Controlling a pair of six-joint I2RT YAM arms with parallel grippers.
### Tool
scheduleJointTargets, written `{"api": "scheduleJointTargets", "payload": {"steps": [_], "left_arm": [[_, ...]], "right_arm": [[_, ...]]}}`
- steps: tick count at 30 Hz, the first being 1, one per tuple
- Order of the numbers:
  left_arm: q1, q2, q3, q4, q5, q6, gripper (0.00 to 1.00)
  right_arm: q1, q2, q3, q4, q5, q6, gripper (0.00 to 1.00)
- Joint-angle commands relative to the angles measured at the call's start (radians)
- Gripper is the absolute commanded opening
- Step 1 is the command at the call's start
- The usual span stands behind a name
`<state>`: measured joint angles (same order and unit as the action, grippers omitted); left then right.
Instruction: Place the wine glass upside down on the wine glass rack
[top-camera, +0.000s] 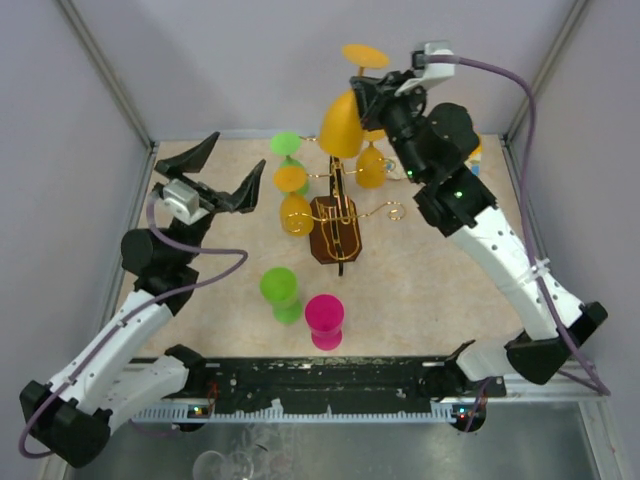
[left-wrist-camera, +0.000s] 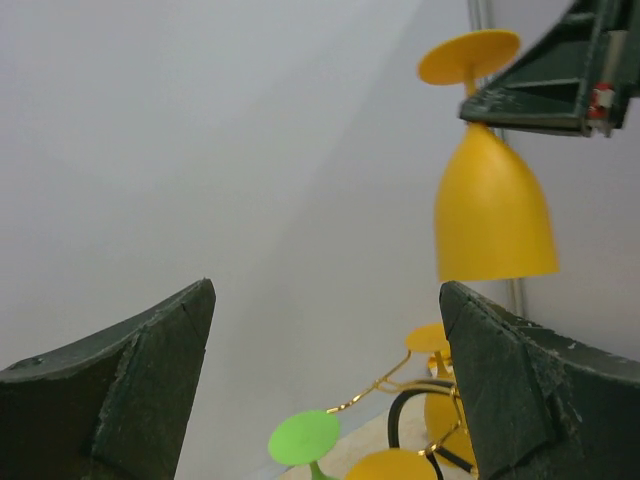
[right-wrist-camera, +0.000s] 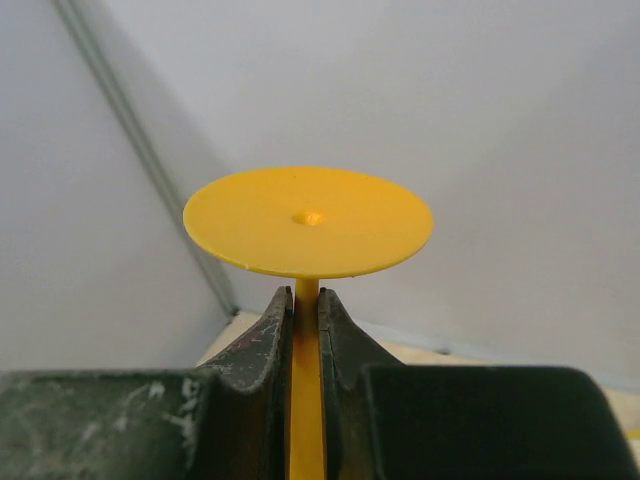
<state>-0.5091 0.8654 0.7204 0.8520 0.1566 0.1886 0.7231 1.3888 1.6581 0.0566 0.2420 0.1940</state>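
Note:
My right gripper (top-camera: 362, 90) (right-wrist-camera: 307, 295) is shut on the stem of a yellow wine glass (top-camera: 342, 125) (right-wrist-camera: 308, 220). The glass hangs upside down, foot on top, high above the gold wire wine glass rack (top-camera: 335, 235). In the left wrist view the held glass (left-wrist-camera: 495, 210) hangs at the upper right, under the right gripper's fingers (left-wrist-camera: 545, 85), with a gold rack arm (left-wrist-camera: 400, 375) below. My left gripper (top-camera: 232, 165) (left-wrist-camera: 325, 290) stands wide open left of the rack, holding nothing.
Yellow glasses (top-camera: 296, 213) (top-camera: 371, 165) and a green one (top-camera: 286, 143) (left-wrist-camera: 305, 437) hang upside down on the rack. A green glass (top-camera: 280, 293) and a pink glass (top-camera: 324, 320) stand on the table in front. Grey walls enclose the cell.

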Motion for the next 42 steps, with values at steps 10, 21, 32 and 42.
{"api": "scheduleJointTargets", "payload": {"steps": [10, 21, 32, 42], "left_arm": [[0.065, 0.383, 0.623, -0.671, 0.095, -0.107, 0.99], [0.313, 0.477, 0.67, -0.757, 0.276, -0.259, 0.99], [0.377, 0.415, 0.538, -0.737, 0.259, -0.27, 0.99], [0.383, 0.381, 0.483, -0.702, 0.274, -0.268, 0.99]], "right_arm": [[-0.364, -0.185, -0.042, -0.229, -0.022, -0.222, 0.0], [-0.492, -0.366, -0.333, -0.162, -0.052, -0.363, 0.0], [-0.635, -0.442, -0.578, -0.011, -0.291, -0.301, 0.0], [-0.711, -0.464, -0.75, 0.159, -0.574, -0.311, 0.0]]}}
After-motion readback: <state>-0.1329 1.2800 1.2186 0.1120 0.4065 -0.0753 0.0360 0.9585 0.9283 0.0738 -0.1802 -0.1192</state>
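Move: The right hand already grips the upside-down orange wine glass by its stem. The empty middle hook on the rack's right side lies about 12 cm ahead, 8 cm to its right and 29 cm below. The empty front-right hook is roughly 4 cm ahead, 11 cm right and 32 cm down, and the hung orange glass some 26 cm ahead, 5 cm right and 38 cm down. From the left hand, the middle hook lies about 20 cm ahead, 35 cm right and 23 cm below. Keeping its pinch on the glass stem, the right hand swings about 22 cm to the right and sinks some 18 cm, to clear space beyond the rack's right side. It yaws clockwise, then partly back, while its left side rolls down. The left hand, empty and open, reaches forward about 15 cm, rising a little and then sinking, as its fingers tip down some 40 degrees. ##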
